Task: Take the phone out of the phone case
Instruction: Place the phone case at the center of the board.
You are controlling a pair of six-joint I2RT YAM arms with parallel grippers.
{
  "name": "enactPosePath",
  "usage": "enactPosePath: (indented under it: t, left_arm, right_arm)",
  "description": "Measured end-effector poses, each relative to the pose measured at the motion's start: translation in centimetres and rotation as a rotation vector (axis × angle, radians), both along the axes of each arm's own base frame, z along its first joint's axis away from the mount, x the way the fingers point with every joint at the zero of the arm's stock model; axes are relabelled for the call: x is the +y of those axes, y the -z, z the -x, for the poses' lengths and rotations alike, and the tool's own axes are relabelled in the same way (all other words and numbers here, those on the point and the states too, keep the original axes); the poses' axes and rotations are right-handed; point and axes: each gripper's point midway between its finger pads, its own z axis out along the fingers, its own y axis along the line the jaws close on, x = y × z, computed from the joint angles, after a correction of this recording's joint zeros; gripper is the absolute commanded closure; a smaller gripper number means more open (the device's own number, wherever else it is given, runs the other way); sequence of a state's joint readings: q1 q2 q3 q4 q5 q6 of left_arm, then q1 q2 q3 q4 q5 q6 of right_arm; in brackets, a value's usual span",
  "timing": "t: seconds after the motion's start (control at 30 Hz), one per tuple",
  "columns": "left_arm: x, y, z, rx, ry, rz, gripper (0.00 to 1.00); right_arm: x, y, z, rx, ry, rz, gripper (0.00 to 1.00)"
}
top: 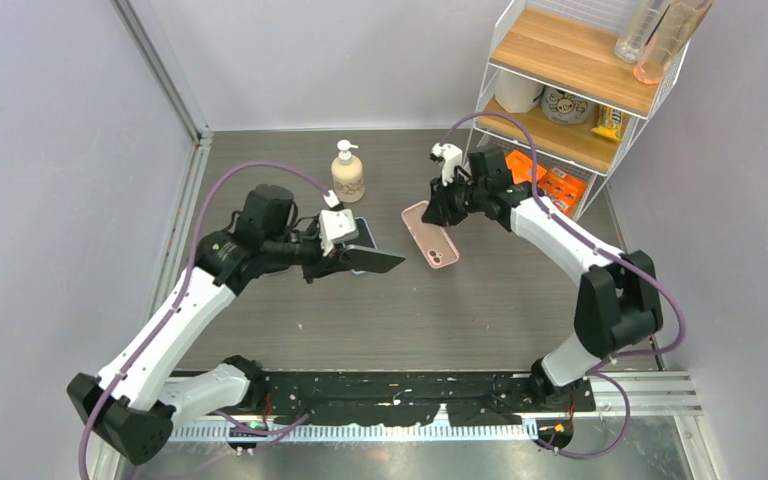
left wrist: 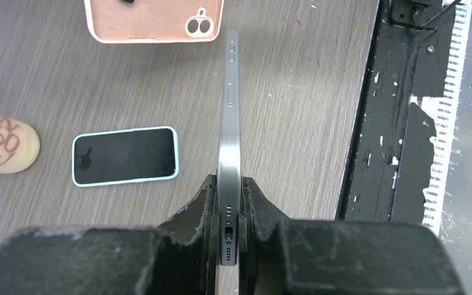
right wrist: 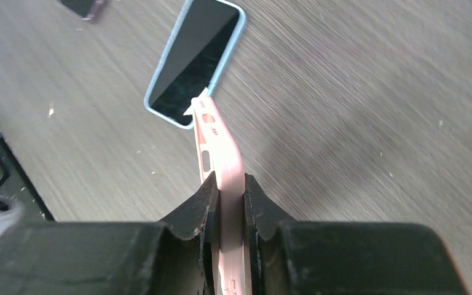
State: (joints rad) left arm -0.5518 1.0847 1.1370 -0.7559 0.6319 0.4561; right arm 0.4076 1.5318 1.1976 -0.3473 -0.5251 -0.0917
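Note:
A bare dark grey phone [left wrist: 229, 117] stands edge-on between the fingers of my left gripper [left wrist: 228, 184], which is shut on its port end. In the top view this phone [top: 372, 260] is held above the table left of centre by the left gripper [top: 345, 255]. The empty pink phone case [top: 430, 236], camera hole toward me, is pinched at its far end by my right gripper [top: 442, 210]. From the right wrist the case [right wrist: 218, 144] runs edge-on out of the shut right gripper [right wrist: 227, 184]. The case [left wrist: 153, 21] also shows from the left wrist.
A second phone in a light blue case [left wrist: 125, 155] lies screen up on the table, also in the right wrist view [right wrist: 196, 58]. A soap pump bottle [top: 348, 172] stands behind it. A wire shelf [top: 580, 80] with orange packets [top: 550, 180] fills the back right. A black strip [top: 410, 395] lines the near edge.

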Motion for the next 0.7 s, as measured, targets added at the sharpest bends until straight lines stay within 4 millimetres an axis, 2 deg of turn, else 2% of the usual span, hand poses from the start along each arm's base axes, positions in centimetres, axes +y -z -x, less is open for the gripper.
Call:
enactPosePath:
  t: [0.07, 0.17, 0.4, 0.6, 0.7]
  left_arm:
    - [0.7, -0.2, 0.5, -0.016, -0.007, 0.010, 1.00]
    - [1.4, 0.2, 1.0, -0.018, -0.009, 0.011, 1.00]
    - [1.9, 2.4, 1.5, 0.031, -0.016, -0.016, 1.00]
    - [1.9, 2.5, 1.5, 0.034, -0.020, -0.014, 1.00]
    - [1.9, 2.5, 1.5, 0.038, -0.023, -0.013, 1.00]
  right_arm:
    - [-0.8, 2.1, -1.2, 0.056, 0.056, 0.025, 0.95]
    - [-1.0, 4.3, -2.0, 0.117, 0.096, 0.046, 0.95]
    - [-1.1, 6.6, -4.1, 0.202, 0.181, 0.014, 0.95]
    - [-1.2, 9.7, -5.6, 0.301, 0.262, -0.025, 0.95]
    - [-1.1, 10.6, -6.1, 0.335, 0.293, -0.051, 0.91]
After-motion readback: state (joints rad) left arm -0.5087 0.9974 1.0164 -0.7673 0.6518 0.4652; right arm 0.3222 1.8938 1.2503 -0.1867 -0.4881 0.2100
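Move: My right hand holds the pink phone case by its long side. The bare middle of the board, where the case is going, lies about 5 cm ahead, 3 cm left and 18 cm below this hand. The blue-framed phone lies some 17 cm to the left of that spot; the soap bottle stands roughly 16 cm ahead and 24 cm left of my right hand. From my left hand, the spot is about 20 cm ahead and 16 cm right. I sink my right hand about 11 cm towards the middle of the board, carrying the case some 6 cm forward as well, while my wrist tips the fingers down and swings them clockwise, roughly 25 degrees in all. The fingers keep their grip. My left hand, still pinching the black phone, eases down, left and slightly back, about 3 cm, then holds. ##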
